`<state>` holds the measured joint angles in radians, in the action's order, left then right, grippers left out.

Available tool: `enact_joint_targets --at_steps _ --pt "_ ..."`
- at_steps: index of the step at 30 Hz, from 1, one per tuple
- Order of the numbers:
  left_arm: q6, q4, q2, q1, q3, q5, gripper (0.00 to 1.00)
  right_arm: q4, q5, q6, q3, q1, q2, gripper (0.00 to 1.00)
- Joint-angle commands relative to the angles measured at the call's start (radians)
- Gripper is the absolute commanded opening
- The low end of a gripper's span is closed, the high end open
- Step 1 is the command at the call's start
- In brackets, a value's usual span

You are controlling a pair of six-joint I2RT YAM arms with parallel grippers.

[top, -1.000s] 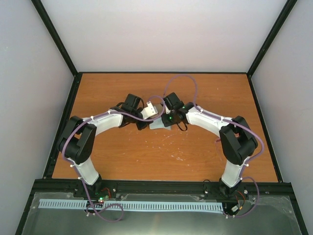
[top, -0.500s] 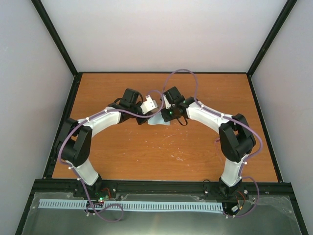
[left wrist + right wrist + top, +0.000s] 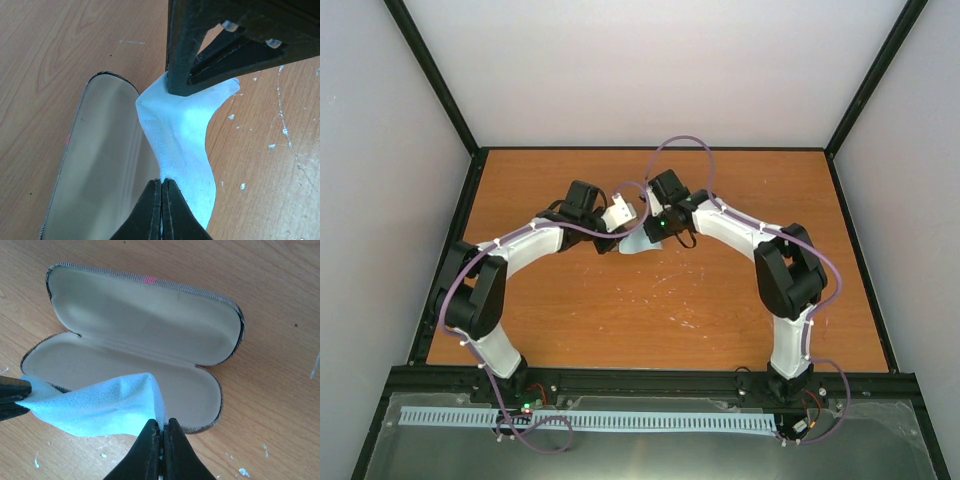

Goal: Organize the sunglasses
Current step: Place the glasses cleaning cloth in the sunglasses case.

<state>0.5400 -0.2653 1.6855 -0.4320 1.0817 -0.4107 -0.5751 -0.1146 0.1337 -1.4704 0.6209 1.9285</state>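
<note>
A light blue cloth [image 3: 100,407] hangs stretched between my two grippers, just above the near edge of an open oblong case [image 3: 140,325] with a pale lining and striped rim. My right gripper [image 3: 161,426] is shut on one corner of the cloth. My left gripper [image 3: 162,181] is shut on the opposite part of the cloth [image 3: 182,130], beside the case [image 3: 100,160]. In the top view the cloth [image 3: 640,246] shows between both wrists near the table's middle. The sunglasses are hidden or out of view; the case's inside looks empty.
The orange wooden table [image 3: 720,310] is scratched with white flecks. Black frame rails and pale walls bound it on the left, right and far sides. Both arms arch inward, wrists nearly touching over the case [image 3: 623,212].
Both wrists have shifted a little toward the far side and left, carrying the cloth with them. The right arm's elbow has swung inward. Both grips stay shut.
</note>
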Motion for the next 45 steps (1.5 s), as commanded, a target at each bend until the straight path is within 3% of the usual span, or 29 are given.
enact_joint_targets --at_steps 1,26,45 --pt "-0.015 0.009 -0.013 0.017 -0.002 -0.009 0.01 -0.026 -0.018 -0.03 -0.057 -0.014 0.032 0.03" --pt "-0.046 0.039 0.067 0.096 0.009 -0.089 0.01 -0.16 -0.116 -0.087 -0.324 -0.04 0.245 0.03" --pt "-0.052 0.075 0.129 0.15 0.03 -0.143 0.01 -0.158 -0.181 -0.061 -0.377 -0.059 0.318 0.03"
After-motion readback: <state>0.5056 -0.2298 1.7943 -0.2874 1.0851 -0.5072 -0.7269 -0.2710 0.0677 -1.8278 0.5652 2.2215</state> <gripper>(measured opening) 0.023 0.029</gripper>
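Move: The open sunglasses case lies about 3 cm ahead, 2 cm right and 7 cm below the left hand, and about 3 cm ahead, 6 cm left and 6 cm below the right. The cleaning cloth already hangs between the two shut grippers; its middle is about 4 cm right of the left hand, 4 cm left of the right, 1 cm back and 3 cm below both. Both hands, still pinching the cleaning cloth, carry it about 5 cm forward and left, sinking 3 cm over the case. ##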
